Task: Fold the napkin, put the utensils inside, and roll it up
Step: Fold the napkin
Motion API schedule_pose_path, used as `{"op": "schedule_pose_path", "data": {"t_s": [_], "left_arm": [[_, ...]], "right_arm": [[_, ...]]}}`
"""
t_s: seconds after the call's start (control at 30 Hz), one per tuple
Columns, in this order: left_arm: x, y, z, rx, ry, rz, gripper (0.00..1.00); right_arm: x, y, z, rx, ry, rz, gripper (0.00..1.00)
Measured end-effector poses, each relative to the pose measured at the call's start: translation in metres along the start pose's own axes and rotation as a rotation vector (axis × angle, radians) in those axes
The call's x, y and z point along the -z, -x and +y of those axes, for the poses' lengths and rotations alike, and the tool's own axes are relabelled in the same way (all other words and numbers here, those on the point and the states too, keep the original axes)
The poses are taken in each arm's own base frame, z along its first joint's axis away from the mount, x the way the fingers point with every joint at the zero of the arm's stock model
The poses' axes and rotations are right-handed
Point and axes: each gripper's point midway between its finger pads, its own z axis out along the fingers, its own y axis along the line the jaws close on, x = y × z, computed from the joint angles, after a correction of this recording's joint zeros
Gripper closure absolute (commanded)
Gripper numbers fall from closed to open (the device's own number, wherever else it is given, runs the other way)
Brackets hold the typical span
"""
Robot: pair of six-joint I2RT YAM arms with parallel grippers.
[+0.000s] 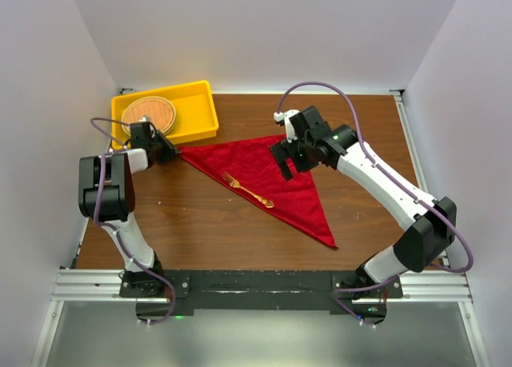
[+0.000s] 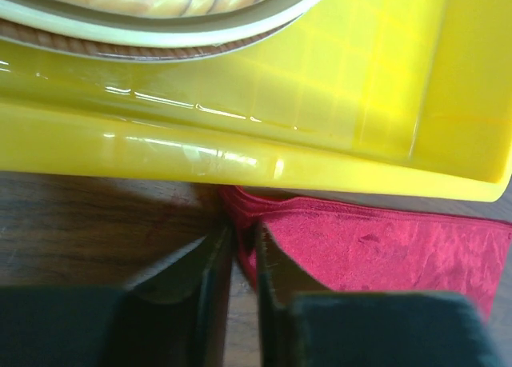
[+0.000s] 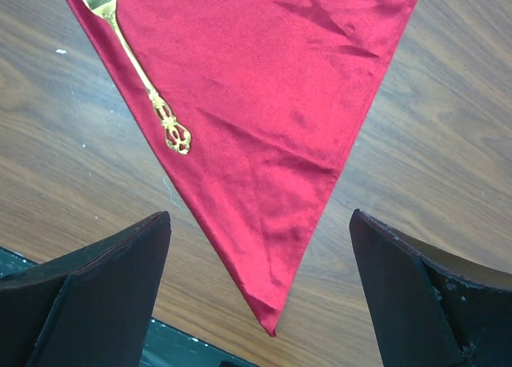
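Observation:
The red napkin [image 1: 272,171] lies folded into a triangle on the wooden table, one long point reaching toward the front right. A gold fork [image 1: 248,190] rests on it near its front edge, tines to the left. My left gripper [image 1: 172,153] sits low at the napkin's left corner, beside the yellow bin. In the left wrist view its jaws [image 2: 244,239] are nearly together with the napkin's [image 2: 384,247] corner pinched between them. My right gripper [image 1: 286,163] hovers wide open above the napkin's [image 3: 264,103] right part. The fork [image 3: 140,75] shows at the upper left of the right wrist view.
A yellow bin [image 1: 200,127] stands at the back left, right against the napkin's corner, with a round woven mat [image 1: 149,113] inside it. White walls close in the table on three sides. A black rail [image 1: 256,283] runs along the near edge.

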Motion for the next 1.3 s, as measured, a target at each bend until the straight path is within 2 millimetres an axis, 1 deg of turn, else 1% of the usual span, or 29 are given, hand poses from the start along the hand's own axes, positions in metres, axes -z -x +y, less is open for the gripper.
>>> {"op": "schedule_pose_path", "data": {"t_s": [0.03,0.1,0.17,0.27,0.33,0.43,0.5,0.57,0.63,0.7,0.9,1.1,1.3], "left_arm": [[0.000,0.000,0.000,-0.005,-0.001,-0.002,0.85],[0.000,0.002,-0.001,-0.017,-0.008,-0.009,0.91],[0.001,0.003,-0.004,-0.030,-0.016,-0.016,1.00],[0.009,0.005,-0.014,-0.062,-0.036,-0.031,1.00],[0.016,0.005,-0.030,-0.091,-0.066,-0.044,1.00],[0.031,0.003,-0.066,-0.148,-0.135,-0.064,1.00],[0.041,-0.005,-0.090,-0.189,-0.186,-0.066,1.00],[0.049,-0.016,-0.112,-0.223,-0.231,-0.058,1.00],[0.055,-0.029,-0.129,-0.250,-0.269,-0.039,1.00],[0.061,-0.044,-0.140,-0.272,-0.300,-0.016,1.00],[0.077,-0.085,-0.158,-0.325,-0.346,0.059,1.00],[0.097,-0.120,-0.184,-0.395,-0.411,0.109,1.00],[0.105,-0.152,-0.192,-0.435,-0.429,0.171,1.00]], "right_arm": [[-0.001,0.000,0.000,0.001,0.000,0.002,0.02],[-0.001,0.000,0.000,0.003,0.000,0.004,0.02],[-0.001,0.000,0.000,0.004,0.000,0.004,0.02],[-0.001,0.000,0.001,0.003,0.003,0.004,0.02],[-0.001,0.000,0.001,0.001,0.008,0.002,0.02],[-0.004,-0.004,0.004,-0.001,0.020,0.007,0.02],[-0.005,-0.008,0.005,-0.002,0.025,0.015,0.02],[-0.006,-0.012,0.005,-0.004,0.025,0.021,0.02],[-0.007,-0.016,0.004,-0.007,0.024,0.023,0.02],[-0.005,-0.019,0.003,-0.010,0.024,0.019,0.02],[0.007,-0.023,-0.003,-0.033,0.016,-0.018,0.02],[0.008,-0.032,-0.011,-0.070,0.002,-0.016,0.02],[0.007,-0.036,-0.015,-0.087,-0.004,-0.008,0.02]]}}
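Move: The napkin's left corner lies right between the left fingertips, at most 1 cm ahead and 1 cm below. The yellow tray's middle is about 13 cm ahead and 4 cm left, with the wooden plate in it, 13 cm ahead and 10 cm left. The fork rests on the napkin some 26 cm right and 14 cm back. From the open right hand that corner is about 44 cm left, 16 cm ahead and 18 cm down. Rightward in an arc, the left hand carries the napkin's corner inward: its nearly closed fingers first shut fully and pinch the corner, then lift about 10 cm while swinging right, then go on right and back at that height until above the fork's tine end, some 23 cm across, turning about 35 degrees clockwise and tipping up slightly. The right hand, wide open, eases a few centimetres right and back. ##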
